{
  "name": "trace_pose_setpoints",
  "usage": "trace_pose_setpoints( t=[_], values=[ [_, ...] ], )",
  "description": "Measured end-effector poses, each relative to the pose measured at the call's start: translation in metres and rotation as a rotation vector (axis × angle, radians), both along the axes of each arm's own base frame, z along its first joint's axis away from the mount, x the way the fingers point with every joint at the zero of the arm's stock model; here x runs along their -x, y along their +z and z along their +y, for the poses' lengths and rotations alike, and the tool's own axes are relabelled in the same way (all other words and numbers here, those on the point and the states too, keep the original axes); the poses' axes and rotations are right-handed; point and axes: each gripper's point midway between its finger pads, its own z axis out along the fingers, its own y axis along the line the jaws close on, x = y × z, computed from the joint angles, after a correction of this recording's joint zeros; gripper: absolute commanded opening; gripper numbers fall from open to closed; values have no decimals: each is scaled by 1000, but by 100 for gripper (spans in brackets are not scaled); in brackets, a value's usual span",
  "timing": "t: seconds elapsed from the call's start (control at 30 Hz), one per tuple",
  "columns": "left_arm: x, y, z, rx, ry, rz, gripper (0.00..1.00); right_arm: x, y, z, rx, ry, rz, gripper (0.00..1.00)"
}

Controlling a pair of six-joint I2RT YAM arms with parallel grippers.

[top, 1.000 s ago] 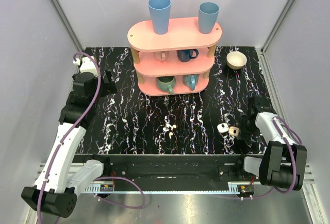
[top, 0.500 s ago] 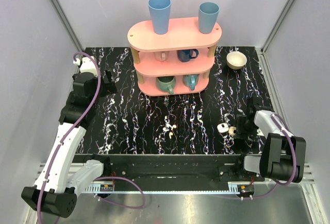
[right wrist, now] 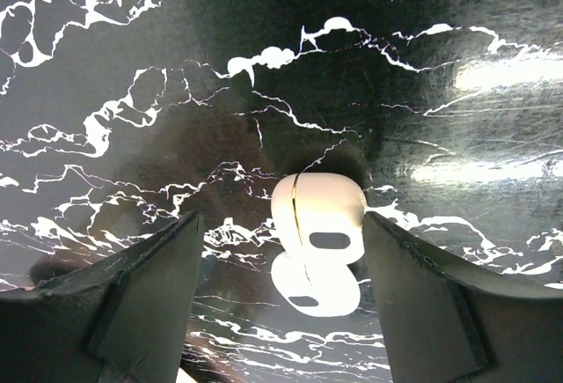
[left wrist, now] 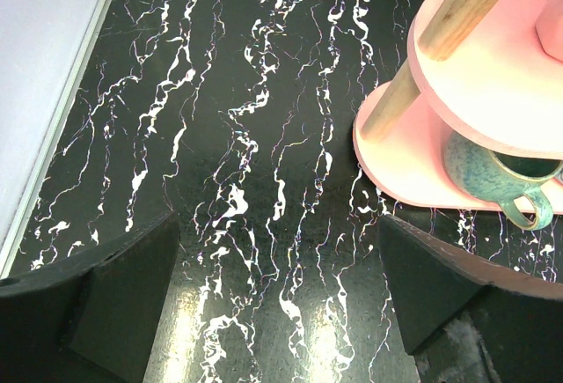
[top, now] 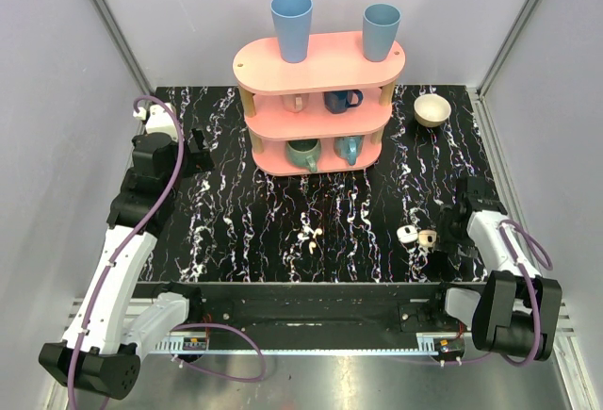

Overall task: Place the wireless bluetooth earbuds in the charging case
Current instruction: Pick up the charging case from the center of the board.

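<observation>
The wireless bluetooth earbuds are two tiny white pieces lying close together on the black marbled table, near the front centre. The charging case is a small rounded white and cream box at the front right. In the right wrist view the charging case sits between the fingers of my right gripper. The jaws are open; the right finger is at the case's side and the left finger is well apart from it. My right gripper is just right of the case. My left gripper is open over bare table at the back left, and the left gripper holds nothing.
A pink three-tier shelf stands at the back centre, with mugs on its lower tiers and two blue cups on top. Its lower tier and a teal mug are close to my left gripper. A beige bowl sits at the back right. Grey walls enclose the table.
The right arm shifted toward the case and eased back slightly, its jaws a little narrower. The case, earbuds and left arm have not moved.
</observation>
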Motion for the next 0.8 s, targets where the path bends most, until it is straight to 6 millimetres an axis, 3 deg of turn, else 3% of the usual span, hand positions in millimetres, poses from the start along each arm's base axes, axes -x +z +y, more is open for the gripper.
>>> trace_pose_setpoints(
  t=[0.4, 0.67, 0.73, 0.8],
  values=[
    [0, 0, 0, 0, -1, 0, 99, 10, -25, 2, -12, 65, 139, 77],
    [0, 0, -1, 1, -4, 1, 99, 5, -25, 4, -19, 117, 145, 68],
    [0, -1, -1, 6, -5, 2, 99, 5, -25, 4, -18, 120, 146, 51],
    [1, -1, -2, 16, 0, 4, 99, 5, -25, 4, -16, 126, 147, 47]
  ],
)
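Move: The tan charging case is almost under the right hand, about 3 cm below, 1 cm back and 1 cm left. The white case lies beside it, about 6 cm left of the hand, level with it fore and aft and 3 cm lower. From the idle left hand, the tan charging case is roughly 60 cm to the right, 9 cm back and 27 cm below. The right hand sinks about 2.5 cm astride the tan charging case, then closes its fingers to pinch its sides. ##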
